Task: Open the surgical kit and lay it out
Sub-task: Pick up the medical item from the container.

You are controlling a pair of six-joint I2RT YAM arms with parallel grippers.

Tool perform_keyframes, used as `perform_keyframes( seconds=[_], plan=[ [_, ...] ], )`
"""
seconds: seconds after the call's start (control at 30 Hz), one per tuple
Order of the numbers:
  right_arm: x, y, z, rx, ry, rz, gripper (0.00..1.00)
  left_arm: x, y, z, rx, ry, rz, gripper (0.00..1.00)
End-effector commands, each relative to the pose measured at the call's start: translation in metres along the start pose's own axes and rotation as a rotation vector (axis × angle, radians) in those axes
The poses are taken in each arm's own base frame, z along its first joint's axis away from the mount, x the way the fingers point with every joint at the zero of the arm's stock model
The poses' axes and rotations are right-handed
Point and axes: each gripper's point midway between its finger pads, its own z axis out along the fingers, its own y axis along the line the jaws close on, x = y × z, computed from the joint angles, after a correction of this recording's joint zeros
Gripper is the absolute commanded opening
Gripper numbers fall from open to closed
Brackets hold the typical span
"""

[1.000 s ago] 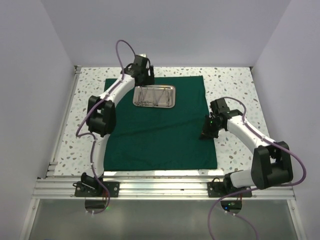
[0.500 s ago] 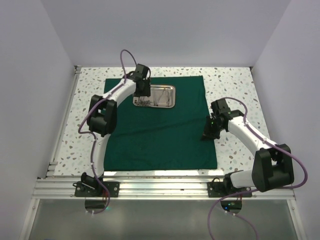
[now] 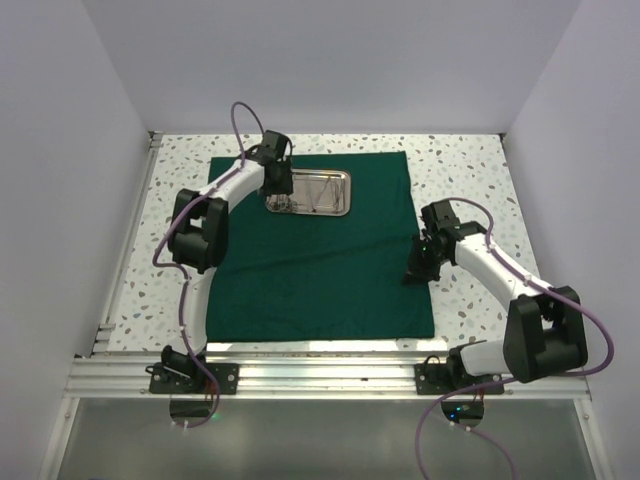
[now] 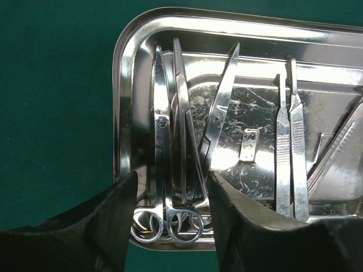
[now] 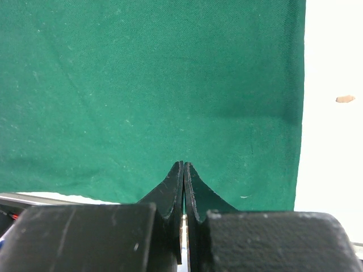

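The dark green cloth (image 3: 320, 270) lies spread flat as a square sheet. Near its far edge sits the shiny steel tray (image 3: 325, 195), whose rim (image 4: 238, 22) fills the left wrist view. Inside it, scissors (image 4: 160, 130) and forceps (image 4: 184, 113) lie bundled at the left end, with scalpel handles (image 4: 282, 147) further right. My left gripper (image 3: 278, 195) is down over that left end. Its jaws (image 4: 170, 187) are part open on both sides of the bundled ring handles. My right gripper (image 3: 415, 272) hovers over the cloth's right edge, and its fingertips (image 5: 184, 165) are shut with nothing between them.
White speckled tabletop (image 3: 470, 170) borders the cloth on all sides. Pale walls enclose the left, back and right. An aluminium rail (image 3: 320, 375) with both arm bases runs along the near edge. A small brown speck (image 5: 344, 99) lies on the table beside the cloth.
My left gripper moved from behind the tray's far-left corner down onto its left end, and its jaws narrowed around the ring handles. The right arm has barely shifted.
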Motion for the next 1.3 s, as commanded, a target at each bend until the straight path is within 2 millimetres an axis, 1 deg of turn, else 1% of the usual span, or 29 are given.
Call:
perform_keyframes(
  seconds=[0.0, 0.1, 0.2, 0.33, 0.4, 0.43, 0.47, 0.53, 0.57, 0.8, 0.9, 0.93, 0.97, 1.0, 1.07, 1.1, 1.13, 1.2, 1.23, 1.27],
  plan=[
    [-0.001, -0.004, 0.002, 0.017, -0.004, -0.004, 0.0, -0.031, -0.001, -0.02, 0.027, -0.092, 0.001, 0.57],
    [-0.002, -0.003, 0.002, 0.017, -0.002, -0.004, 0.0, -0.024, 0.004, -0.013, 0.02, -0.068, -0.006, 0.56],
    [-0.001, -0.004, 0.004, 0.022, 0.003, -0.003, 0.0, -0.02, 0.005, -0.009, 0.022, -0.062, -0.007, 0.55],
    [-0.001, -0.005, 0.006, 0.026, 0.01, -0.003, 0.0, -0.009, 0.006, 0.0, 0.012, -0.026, 0.001, 0.51],
    [-0.001, -0.005, 0.007, 0.027, 0.017, -0.002, 0.0, 0.001, 0.008, 0.008, 0.003, 0.01, 0.005, 0.48],
    [-0.001, -0.005, 0.007, 0.028, 0.017, 0.0, 0.0, 0.005, 0.009, 0.01, 0.001, 0.022, 0.005, 0.44],
    [-0.001, -0.005, 0.008, 0.03, 0.021, 0.0, 0.0, 0.013, 0.01, 0.015, 0.0, 0.049, 0.005, 0.42],
    [-0.002, -0.005, 0.009, 0.03, 0.022, -0.003, 0.0, 0.023, 0.01, 0.019, 0.005, 0.078, 0.009, 0.4],
    [-0.002, -0.005, 0.009, 0.03, 0.023, 0.001, 0.0, 0.031, 0.008, 0.024, 0.01, 0.101, 0.01, 0.39],
    [-0.003, -0.004, 0.012, 0.03, 0.029, -0.002, 0.0, 0.063, 0.02, 0.037, -0.041, 0.208, 0.007, 0.39],
    [-0.002, -0.005, 0.013, 0.031, 0.029, 0.0, 0.0, 0.082, 0.021, 0.044, -0.038, 0.275, 0.006, 0.37],
    [-0.002, -0.005, 0.013, 0.032, 0.029, -0.001, 0.0, 0.087, 0.019, 0.044, -0.025, 0.289, 0.004, 0.3],
    [-0.002, -0.005, 0.013, 0.032, 0.028, -0.002, 0.0, 0.093, 0.017, 0.047, -0.011, 0.31, 0.001, 0.26],
    [-0.002, -0.005, 0.013, 0.033, 0.027, -0.002, 0.0, 0.099, 0.015, 0.048, 0.002, 0.326, -0.001, 0.16],
    [-0.003, -0.005, 0.013, 0.032, 0.025, 0.0, 0.0, 0.102, 0.016, 0.05, 0.003, 0.338, -0.001, 0.06],
    [-0.002, -0.005, 0.013, 0.033, 0.027, -0.003, 0.0, 0.104, 0.013, 0.051, 0.02, 0.346, -0.003, 0.03],
    [-0.003, -0.005, 0.013, 0.032, 0.025, 0.0, 0.0, 0.106, 0.012, 0.05, 0.025, 0.356, 0.0, 0.0],
    [-0.002, -0.006, 0.014, 0.033, 0.027, -0.002, 0.0, 0.102, 0.01, 0.05, 0.032, 0.351, 0.0, 0.0],
    [-0.002, -0.005, 0.014, 0.032, 0.026, -0.003, 0.0, 0.098, 0.009, 0.048, 0.036, 0.343, 0.001, 0.0],
    [-0.002, -0.005, 0.013, 0.03, 0.024, -0.002, 0.0, 0.09, 0.006, 0.045, 0.044, 0.323, 0.0, 0.0]
  ],
)
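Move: The scissors to take are the leftmost pair in the tray. Their middle lies about 2 cm ahead of the open left fingers, some 1 cm to the left and 2 cm below. At about that depth, the middle scissors lie roughly 3 cm ahead and 1 cm right, the right-hand scissors 2 cm ahead and 2 cm right, and the two scalpels 2 cm ahead and 7 cm right. From the right hand, the leftmost scissors are about 26 cm ahead, 30 cm left and 4 cm lower. Lower the left gripper about 1.5 cm onto the handle end of the leftmost scissors, narrowing the fingers on the way and easing slightly forward. Then shut them across the shanks while shifting about 1 cm right, and keep the wrist nearly steady. Let the closed, empty right gripper sink some 1.5 cm over the cloth. ##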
